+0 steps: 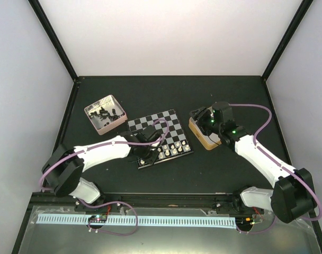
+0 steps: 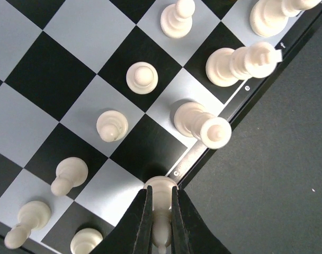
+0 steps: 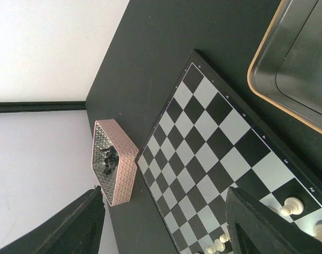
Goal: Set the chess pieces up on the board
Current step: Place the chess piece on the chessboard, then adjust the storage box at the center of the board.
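The board (image 1: 155,123) lies mid-table with several cream-white chess pieces (image 1: 171,150) standing along its near edge. My left gripper (image 2: 161,189) is shut on one white piece (image 2: 160,183), whose base hangs over the board's edge by the near-left corner (image 1: 146,155). Around it stand white pawns (image 2: 142,78) and taller pieces (image 2: 203,124) on their squares. My right gripper (image 3: 166,222) is open and empty, hovering above the tan box (image 1: 206,138). The far rows of the board (image 3: 214,132) hold nothing. Black pieces (image 1: 104,112) lie in the pinkish tray.
The pinkish tray (image 1: 114,124) sits left of the board near the back-left wall and shows as a pink box (image 3: 121,174) in the right wrist view. The tan box (image 3: 267,90) stands right of the board. Black frame posts rise at the table's far corners.
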`<state>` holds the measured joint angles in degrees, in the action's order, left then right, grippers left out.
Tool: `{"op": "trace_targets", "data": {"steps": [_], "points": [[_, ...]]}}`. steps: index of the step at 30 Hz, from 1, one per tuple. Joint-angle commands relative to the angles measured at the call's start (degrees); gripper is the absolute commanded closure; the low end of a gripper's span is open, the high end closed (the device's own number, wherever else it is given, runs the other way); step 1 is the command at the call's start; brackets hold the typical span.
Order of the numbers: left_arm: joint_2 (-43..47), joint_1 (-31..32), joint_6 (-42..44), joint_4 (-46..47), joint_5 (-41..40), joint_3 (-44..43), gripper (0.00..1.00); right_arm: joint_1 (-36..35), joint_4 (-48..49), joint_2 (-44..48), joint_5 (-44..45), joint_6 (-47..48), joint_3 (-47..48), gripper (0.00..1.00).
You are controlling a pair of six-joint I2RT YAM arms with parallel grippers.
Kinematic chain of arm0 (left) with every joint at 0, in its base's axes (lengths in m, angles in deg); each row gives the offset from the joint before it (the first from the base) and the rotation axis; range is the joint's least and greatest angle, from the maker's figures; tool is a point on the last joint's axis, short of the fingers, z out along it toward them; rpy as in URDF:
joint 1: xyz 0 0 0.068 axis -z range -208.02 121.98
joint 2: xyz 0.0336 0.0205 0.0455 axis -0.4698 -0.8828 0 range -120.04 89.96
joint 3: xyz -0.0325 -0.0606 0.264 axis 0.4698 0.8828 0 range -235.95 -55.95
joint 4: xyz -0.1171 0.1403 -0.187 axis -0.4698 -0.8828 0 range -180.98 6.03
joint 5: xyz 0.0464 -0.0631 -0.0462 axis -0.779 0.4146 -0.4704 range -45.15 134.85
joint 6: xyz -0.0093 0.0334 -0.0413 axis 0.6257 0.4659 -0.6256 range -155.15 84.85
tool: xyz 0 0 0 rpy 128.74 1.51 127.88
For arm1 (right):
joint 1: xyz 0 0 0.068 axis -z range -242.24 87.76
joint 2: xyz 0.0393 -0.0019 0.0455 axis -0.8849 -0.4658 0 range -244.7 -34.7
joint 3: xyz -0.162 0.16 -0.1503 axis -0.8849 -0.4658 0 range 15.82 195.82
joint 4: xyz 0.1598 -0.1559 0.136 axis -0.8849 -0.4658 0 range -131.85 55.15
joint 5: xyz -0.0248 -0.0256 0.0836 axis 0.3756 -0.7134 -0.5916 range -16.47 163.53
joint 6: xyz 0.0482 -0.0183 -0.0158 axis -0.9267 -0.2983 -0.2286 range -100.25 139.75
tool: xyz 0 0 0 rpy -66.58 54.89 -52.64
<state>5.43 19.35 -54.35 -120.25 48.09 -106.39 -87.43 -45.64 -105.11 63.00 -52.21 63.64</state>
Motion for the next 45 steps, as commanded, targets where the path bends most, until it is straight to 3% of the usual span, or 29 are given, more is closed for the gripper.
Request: {"op": "trace_targets", "data": {"steps": [1, 19, 27, 34, 39, 45], "points": [[-2.17, 0.07, -1.20, 1.67, -0.29, -1.84, 0.97, 0.48, -0.09, -0.42, 0.24, 0.86, 0.01, 0.37], [-4.62, 0.09, -2.15, 2.17, -4.21, -4.10, 0.95, 0.98, 0.85, -1.48, -1.57, 0.94, -0.52, 0.37], [-4.10, 0.05, -2.13, 1.84, -1.76, -4.28, 0.73, 1.02, 1.16, -1.64, -2.21, 1.05, -0.50, 0.37], [-0.59, -0.01, -3.03, 0.51, -1.64, -4.63, 0.70, 1.11, 0.35, -0.93, -1.17, 2.84, 0.09, 0.37], [4.07, -0.97, -3.96, -0.08, -2.09, -4.33, 0.67, 2.36, -1.98, -1.85, -1.35, 11.35, 2.90, 0.37], [10.51, -2.95, -4.22, 1.16, -3.70, -3.66, 0.60, 6.62, -9.89, -8.42, -3.30, 34.89, 11.65, 0.37]]}}
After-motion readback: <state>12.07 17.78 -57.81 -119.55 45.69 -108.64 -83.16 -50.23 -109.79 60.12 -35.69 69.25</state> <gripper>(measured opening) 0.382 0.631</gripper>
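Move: The pale chess piece in the left gripper goes to the empty dark square on the board's near edge, about 2 cm ahead, 1 cm right and 3 cm below the left hand. The flat-topped piece stands some 3 cm ahead and 4 cm right, the nearest pawn 4 cm straight ahead, and the corner piece level with the hand, 5 cm left, all about 2 cm lower. From the right hand, that square lies roughly 11 cm back, 17 cm left and 17 cm down. Ease the left gripper about 1.5 cm forward and 1 cm down, keeping its pinch, to set the pale piece on the dark square beside the flat-topped piece. Open the fingers to let go, then lift about 6 cm clear, still opening. Late on, start the open, empty right gripper some 2 cm forward and right, tilting it. ##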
